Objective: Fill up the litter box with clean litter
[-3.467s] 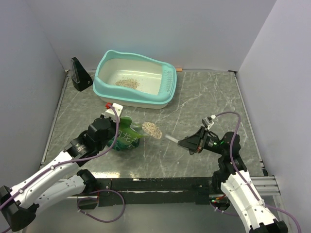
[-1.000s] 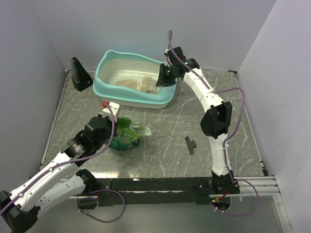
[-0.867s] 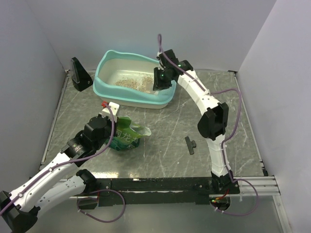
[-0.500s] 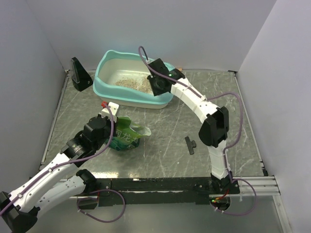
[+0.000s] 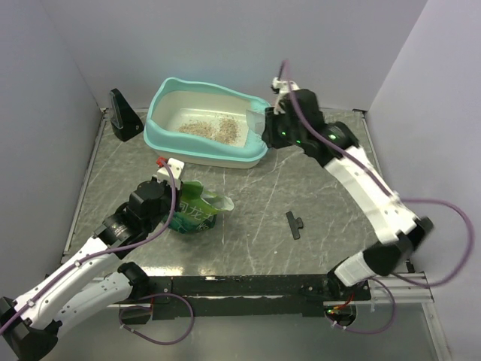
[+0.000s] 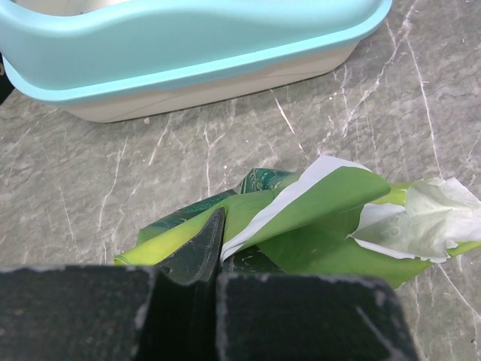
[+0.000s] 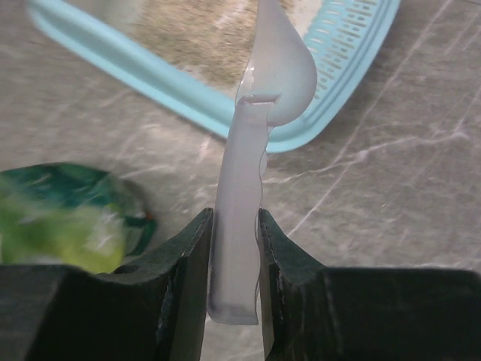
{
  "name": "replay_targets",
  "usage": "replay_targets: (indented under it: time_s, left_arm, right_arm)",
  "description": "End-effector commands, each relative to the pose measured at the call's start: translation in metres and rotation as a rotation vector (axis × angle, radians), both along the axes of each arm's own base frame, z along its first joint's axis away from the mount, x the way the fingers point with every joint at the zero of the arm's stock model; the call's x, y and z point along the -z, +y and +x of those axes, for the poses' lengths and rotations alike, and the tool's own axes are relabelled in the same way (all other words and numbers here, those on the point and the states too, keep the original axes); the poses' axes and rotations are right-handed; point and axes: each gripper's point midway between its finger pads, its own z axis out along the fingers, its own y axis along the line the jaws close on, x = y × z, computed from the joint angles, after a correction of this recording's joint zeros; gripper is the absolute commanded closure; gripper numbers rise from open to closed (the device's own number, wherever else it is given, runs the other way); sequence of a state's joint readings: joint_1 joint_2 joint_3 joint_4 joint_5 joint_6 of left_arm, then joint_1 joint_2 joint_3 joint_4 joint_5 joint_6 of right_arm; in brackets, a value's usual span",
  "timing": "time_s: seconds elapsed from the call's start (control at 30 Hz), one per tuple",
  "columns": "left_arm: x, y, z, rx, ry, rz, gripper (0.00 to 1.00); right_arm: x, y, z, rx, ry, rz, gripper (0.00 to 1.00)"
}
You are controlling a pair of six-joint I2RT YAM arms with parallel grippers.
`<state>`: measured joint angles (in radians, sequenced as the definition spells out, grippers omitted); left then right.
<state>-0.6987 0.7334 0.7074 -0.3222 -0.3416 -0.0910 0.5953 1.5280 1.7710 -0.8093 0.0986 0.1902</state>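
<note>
The litter box stands at the back left, turquoise-rimmed and cream inside, with a patch of beige clean litter on its floor. My right gripper hovers by the box's slotted right end, shut on the handle of a translucent white scoop. In the right wrist view the scoop sits between the fingers, its bowl over the box rim, with litter beyond. My left gripper is shut on the green pouch; in the left wrist view its jaws pinch the pouch.
A black wedge-shaped stand sits left of the box near the wall. A small black part lies on the marbled table right of centre. Grey walls close in on three sides. The box's front wall lies just beyond the pouch.
The right arm, which reached over the box's inside, has swung back to its right end with the scoop. The litter patch is larger than before. The left arm and pouch have stayed put.
</note>
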Motion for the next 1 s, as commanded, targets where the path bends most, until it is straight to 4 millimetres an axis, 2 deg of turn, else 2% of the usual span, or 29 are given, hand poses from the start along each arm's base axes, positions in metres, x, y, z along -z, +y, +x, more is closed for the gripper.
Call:
replay_targets:
  time_s: [0.0, 0.03, 0.07, 0.1, 0.13, 0.17, 0.2, 0.27, 0.3, 0.33, 0.37, 0.47, 0.5, 0.6, 0.73, 0.97]
  left_arm:
    - [-0.022, -0.003, 0.0, 0.015, -0.051, -0.058, 0.99]
    - [-0.019, -0.003, 0.0, 0.017, -0.05, -0.056, 0.99]
    - [-0.019, -0.005, -0.001, 0.03, -0.05, -0.06, 0.99]
    - [-0.019, -0.006, -0.002, 0.035, -0.049, -0.058, 0.99]
    - [-0.019, -0.007, -0.002, 0.041, -0.048, -0.058, 0.99]
    - [-0.019, -0.008, -0.002, 0.049, -0.047, -0.059, 0.99]
    - [-0.02, -0.011, -0.003, 0.067, -0.049, -0.067, 0.99]
    - [-0.022, -0.012, -0.004, 0.077, -0.053, -0.069, 0.99]
    - [-0.021, -0.013, -0.005, 0.084, -0.051, -0.072, 0.99]
    - [-0.022, -0.014, -0.006, 0.089, -0.056, -0.074, 0.99]
    - [-0.024, -0.013, -0.007, 0.094, -0.065, -0.08, 0.99]
    - [-0.024, -0.014, -0.007, 0.099, -0.065, -0.082, 0.99]
    - [-0.024, -0.015, -0.007, 0.1, -0.062, -0.08, 0.99]
    - [-0.025, -0.015, -0.007, 0.098, -0.06, -0.082, 0.99]
    - [-0.027, -0.013, -0.007, 0.092, -0.07, -0.087, 0.99]
    - [-0.028, -0.013, -0.008, 0.094, -0.074, -0.089, 0.99]
  right_arm:
    - [-0.024, -0.001, -0.059, -0.101, 0.073, 0.18, 1.0]
    - [-0.032, -0.002, -0.077, -0.144, 0.085, 0.219, 1.0]
    - [-0.032, -0.003, -0.087, -0.168, 0.106, 0.241, 1.0]
    - [-0.025, -0.003, -0.099, -0.182, 0.146, 0.262, 1.0]
    - [-0.033, -0.006, -0.115, -0.206, 0.137, 0.299, 1.0]
    - [-0.032, 0.001, -0.133, -0.279, 0.187, 0.334, 1.0]
    - [-0.026, 0.001, -0.143, -0.294, 0.224, 0.344, 1.0]
    - [-0.03, 0.001, -0.17, -0.359, 0.254, 0.387, 1.0]
    - [-0.019, 0.001, -0.179, -0.368, 0.298, 0.401, 1.0]
    - [-0.021, -0.004, -0.19, -0.38, 0.291, 0.414, 1.0]
    - [-0.014, -0.004, -0.2, -0.403, 0.325, 0.425, 1.0]
    - [-0.016, -0.008, -0.219, -0.429, 0.32, 0.462, 1.0]
    - [-0.011, -0.006, -0.227, -0.452, 0.352, 0.474, 1.0]
    - [-0.002, -0.01, -0.234, -0.446, 0.361, 0.463, 1.0]
    - [0.003, -0.006, -0.241, -0.466, 0.383, 0.48, 1.0]
    - [0.016, 0.001, -0.234, -0.458, 0.397, 0.478, 1.0]
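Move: The litter bag's open mouth lies about 14 cm back from the right hand, 17 cm to its left and 12 cm lower; from the left hand, which already pinches the bag's rim, it is some 9 cm to the right and 2 cm back. The litter box's middle is roughly 14 cm ahead of the right hand, 19 cm left and 22 cm down. The black clip lies on the table about 14 cm back, 9 cm right and 28 cm down from that hand. Keeping its grip on the scoop, the right hand sweeps back about 24 cm, away from the litter box, arcing up some 4 cm before sinking to slightly below its starting height and easing to a stop, while its fingers swing about 45 degrees counter-clockwise from forward-left to almost straight left, still tilted down, bringing the scoop's head towards the bag's mouth. The left hand keeps the bag's rim pinched and draws it a little up and back, by only a centimetre or so. ##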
